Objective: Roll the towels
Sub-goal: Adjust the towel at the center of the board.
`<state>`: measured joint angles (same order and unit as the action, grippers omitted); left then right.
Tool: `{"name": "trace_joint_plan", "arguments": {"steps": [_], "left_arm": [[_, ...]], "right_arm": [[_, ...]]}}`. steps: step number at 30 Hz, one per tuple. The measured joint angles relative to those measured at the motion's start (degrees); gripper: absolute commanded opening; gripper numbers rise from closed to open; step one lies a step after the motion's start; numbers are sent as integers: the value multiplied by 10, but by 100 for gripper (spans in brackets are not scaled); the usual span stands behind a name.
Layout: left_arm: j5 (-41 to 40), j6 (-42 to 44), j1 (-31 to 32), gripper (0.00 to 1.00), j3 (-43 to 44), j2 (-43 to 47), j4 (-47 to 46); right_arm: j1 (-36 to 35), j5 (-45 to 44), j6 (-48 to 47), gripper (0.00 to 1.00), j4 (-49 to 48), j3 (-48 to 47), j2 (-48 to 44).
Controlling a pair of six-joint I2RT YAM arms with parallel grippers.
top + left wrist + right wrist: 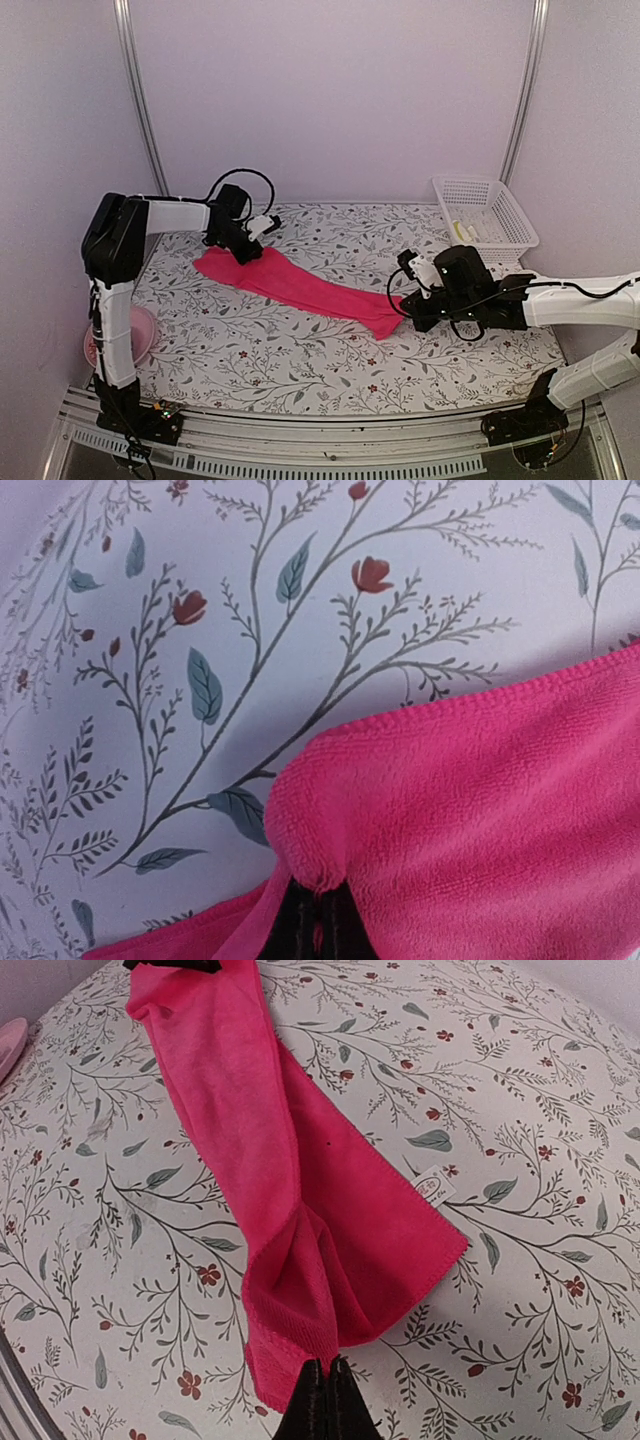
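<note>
A bright pink towel (290,285) lies as a long folded strip running diagonally over the flowered table cover. My left gripper (243,252) is at its far left end. In the left wrist view this gripper (320,920) is shut on a bunched corner of the towel (480,810). At the near right end, my right gripper (405,312) pinches the towel's edge. The right wrist view shows that gripper (328,1380) shut on a puckered fold of the towel (270,1150), with a white label at the towel's side. No yellow-green towel is plainly in view.
A white slatted basket (485,210) stands at the back right, holding something pale yellow that is too small to tell. A pink bowl (140,335) sits on the table cover's left edge beside the left arm. Walls close in the back and both sides.
</note>
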<state>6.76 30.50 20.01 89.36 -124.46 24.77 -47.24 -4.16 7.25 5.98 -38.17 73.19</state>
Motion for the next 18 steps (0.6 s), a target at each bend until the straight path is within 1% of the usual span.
{"name": "trace_joint_plan", "arguments": {"steps": [3, 8, 9, 10, 11, 13, 14, 15, 16, 18], "left_arm": [[1, 0, -2, 0, -49, 61, -42], [43, 28, 2, 0, -174, 260, -108], [57, 37, 4, 6, -200, 299, -115], [74, 50, 6, 21, -233, 339, -118], [88, 62, 9, 33, -255, 365, -115], [125, 93, 17, 40, -313, 413, -96], [146, 109, 20, 50, -344, 430, -74], [158, 124, 22, 66, -365, 439, -54], [172, 144, 23, 74, -388, 448, -26], [190, 172, 23, 79, -416, 455, 25]], "right_arm": [[1, -26, 6, 2, 0, 0, 2], [6, -54, 9, 2, 0, 0, 0], [7, -56, 9, 2, 0, 0, -1], [8, -58, 9, 2, 0, 0, -3], [9, -60, 9, 2, 0, 0, -7], [9, -61, 9, 2, 0, 0, -14], [10, -63, 9, 2, 0, 0, -18], [10, -63, 8, 2, 0, 0, -21], [10, -63, 8, 2, 0, 0, -24], [11, -63, 7, 2, 0, 0, -26]]}}
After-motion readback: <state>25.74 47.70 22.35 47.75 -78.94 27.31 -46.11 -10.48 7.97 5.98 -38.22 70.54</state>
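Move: The left fingers already pinch the pink towel near its left end, just above the table; the towel's middle lies about 9 cm back and 16 cm right of them, its free left corner some 9 cm left and 1 cm back. The bowl is roughly 24 cm back and 24 cm left of the left hand. From the right hand, which holds the opposite end about 10 cm up, the towel's middle is around 14 cm ahead and 21 cm left. With the towel still pinched, the left hand whips it up about 15 cm and back, then keeps sweeping back towards the robot, some 20 cm in all, sinking as its fingers open and let go of the cloth. Its wrist swings about 25 degrees clockwise. The right hand keeps its pinch, easing a couple of centimetres forward and right, then slightly up. ##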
